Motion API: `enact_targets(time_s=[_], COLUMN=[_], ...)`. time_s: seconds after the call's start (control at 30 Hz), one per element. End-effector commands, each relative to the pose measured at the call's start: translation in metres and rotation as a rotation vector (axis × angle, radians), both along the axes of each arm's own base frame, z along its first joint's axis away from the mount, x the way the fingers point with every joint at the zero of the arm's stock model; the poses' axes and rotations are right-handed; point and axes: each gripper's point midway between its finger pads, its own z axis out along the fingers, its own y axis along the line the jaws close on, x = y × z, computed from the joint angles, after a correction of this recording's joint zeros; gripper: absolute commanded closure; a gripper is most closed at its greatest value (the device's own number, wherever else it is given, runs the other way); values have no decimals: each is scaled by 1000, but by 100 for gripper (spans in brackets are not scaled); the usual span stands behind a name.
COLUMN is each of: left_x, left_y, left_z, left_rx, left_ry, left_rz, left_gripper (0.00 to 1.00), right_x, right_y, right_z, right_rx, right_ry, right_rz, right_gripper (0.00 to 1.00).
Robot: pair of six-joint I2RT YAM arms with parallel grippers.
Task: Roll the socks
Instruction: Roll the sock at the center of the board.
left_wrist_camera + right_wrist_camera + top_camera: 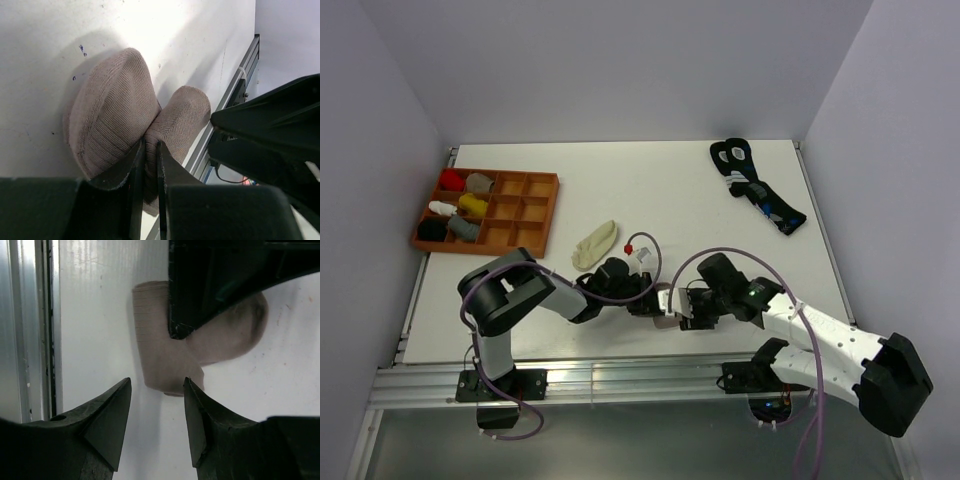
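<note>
The taupe sock (pixel 112 120) lies folded into two humps on the white table, close to the near edge. My left gripper (pixel 151 146) is shut on the fold between the humps. In the right wrist view the same taupe sock (pixel 162 357) lies just ahead of my right gripper (pixel 156 385), which is open with nothing between its fingers. The left gripper's dark finger (pixel 210 285) covers the sock's upper part there. From above, both grippers meet over this sock and hide most of it; a small taupe edge peeks out below them. The cream sock (pixel 595 243) lies flat beside the left arm.
A brown compartment tray (pixel 552 215) with small sock bundles stands at the back left. Black socks with blue-and-white marks (pixel 757 187) lie at the back right. The aluminium rail (pixel 30 325) of the table's near edge runs right beside the taupe sock.
</note>
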Motion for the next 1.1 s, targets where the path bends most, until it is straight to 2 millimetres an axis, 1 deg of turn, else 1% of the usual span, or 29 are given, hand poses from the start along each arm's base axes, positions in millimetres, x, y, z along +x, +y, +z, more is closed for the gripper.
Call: enact_targets(time_s=[0.0,0.2,0.33,0.43,0.63,0.73,0.77,0.83,0.87,0.9,0.97,1.03,1.07], left_x=[-57,-65,-67,-68,-69,-69,-69,-68,-68,-68,-66,-64,-59], left_y=[76,81,82,80,77,75,75,73,73,72,73,72,73], left_z=[-98,-106,-109,-109,-109,-107,-106,-105,-105,-104,-104,-100,-98], left_rx=[379,386,380,373,364,354,350,346,348,342,346,336,329], left_ry=[235,273,280,282,283,287,283,284,283,281,277,261,250], left_rz=[-29,-34,-40,-47,-69,-74,-77,-80,-79,-82,-71,-61,-41], left_gripper=[100,100,100,100,100,100,100,100,100,100,100,100,100], right_x=[2,4,9,11,8,8,6,7,6,6,5,6,7], right_y=[10,14,19,17,17,16,16,17,17,17,15,13,13], right_z=[-1,-14,-15,-21,-34,-39,-43,-43,-46,-46,-49,-48,-48], right_rx=[18,1,9,-13,-64,-85,-97,-107,-117,-122,-143,-160,-166], right_ry=[-52,-109,-136,-145,-119,-106,-92,-78,-61,-54,-34,-31,-33], right_rz=[24,36,31,22,41,44,47,43,41,39,36,28,26], right_gripper=[46,47,47,47,47,49,51,60,70,75,80,83,83])
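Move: My left fingers already pinch the half-rolled gray sock in its middle fold; its bulk lies about 3 cm to their right, a centimetre farther out, at their height. From my open right hand the gray sock is some 3 cm left, a centimetre ahead and 4 cm below, with the left fingertips roughly 5 cm left, a centimetre ahead and 4 cm below. The cream sock lies about 17 cm ahead and 15 cm left of my left hand. My right hand sinks about 4 cm beside the left fingers, edging a centimetre or two leftward, fingers open and straddling the near end of the gray sock's roll. Once low, it stops and the fingers close on the cloth, still partly open as they pinch. My left hand keeps its pinch, settling less than a centimetre. ##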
